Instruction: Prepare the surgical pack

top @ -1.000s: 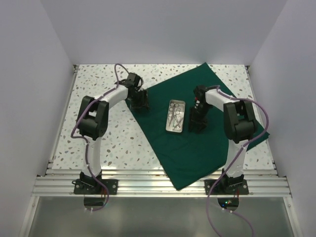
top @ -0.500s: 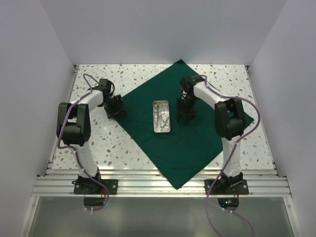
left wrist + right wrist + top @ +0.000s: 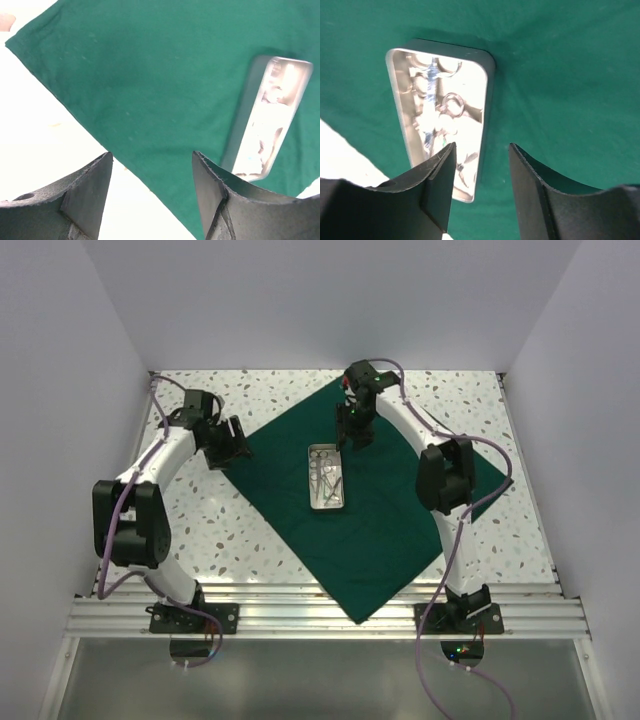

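Observation:
The surgical pack lies unfolded: a dark green drape (image 3: pixel 390 525) is spread as a diamond on the speckled table, with a small steel tray (image 3: pixel 310 480) near its middle holding silver instruments (image 3: pixel 328 478). My left gripper (image 3: pixel 231 445) hovers open over the drape's left corner; in the left wrist view the drape's edge (image 3: pixel 150 100) runs between the open left gripper (image 3: pixel 152 165), and the tray (image 3: pixel 245 115) lies to the right. My right gripper (image 3: pixel 355 430) is open above the drape's far part. In the right wrist view the right gripper (image 3: pixel 482 150) is just beside the tray (image 3: pixel 488 100).
The speckled tabletop (image 3: pixel 230 530) shows bare to the left and along the back. White walls close in three sides. An aluminium rail (image 3: pixel 320 605) runs along the near edge, and the drape's near corner (image 3: pixel 362 618) hangs over it.
The drape and tray have shifted left across the table. My left gripper moved left to the drape's corner. My right gripper moved back and left, past the tray's far end.

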Controlling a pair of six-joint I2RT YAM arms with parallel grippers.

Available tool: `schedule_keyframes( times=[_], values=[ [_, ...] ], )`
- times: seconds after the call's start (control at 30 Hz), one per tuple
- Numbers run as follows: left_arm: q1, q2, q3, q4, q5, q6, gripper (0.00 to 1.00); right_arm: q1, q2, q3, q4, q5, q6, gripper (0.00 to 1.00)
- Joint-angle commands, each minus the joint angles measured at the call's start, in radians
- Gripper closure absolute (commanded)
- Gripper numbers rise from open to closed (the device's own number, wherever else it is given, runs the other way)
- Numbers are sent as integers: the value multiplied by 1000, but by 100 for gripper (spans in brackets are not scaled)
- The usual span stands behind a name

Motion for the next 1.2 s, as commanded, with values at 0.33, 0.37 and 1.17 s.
schedule_keyframes(
  times=[0.33, 0.37, 1.17],
  values=[
    [7, -244, -175, 32, 97, 4, 31, 17, 154, 136, -66, 6, 47, 59],
    [7, -250, -176, 32, 103, 5, 31, 20, 159, 136, -63, 0, 55, 61],
    [7, -334, -181, -35, 93, -59, 30, 32, 118, 46, -85, 41, 512, 100]
  ],
)
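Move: The metal tray, with its instruments inside, lies with its middle about 6 cm back and 5 cm left of the right hand, some 8 cm below; its far right corner is almost under the fingers. The scissors in its far half sit roughly 4 cm back and 6 cm left of that hand. From the left hand the tray's middle is about 20 cm to the right, nearly level with it, some 9 cm lower. The tray's right-hand wall, near its far corner, ends up pinched between the right fingers: the half-open hand sinks about 7 cm and eases 2 cm left, one finger inside the tray and one outside, closing almost fully while it turns some 20 degrees clockwise and tips slightly. The empty left hand draws back about 6 cm towards its base and rises about 4 cm, fingers still open. ##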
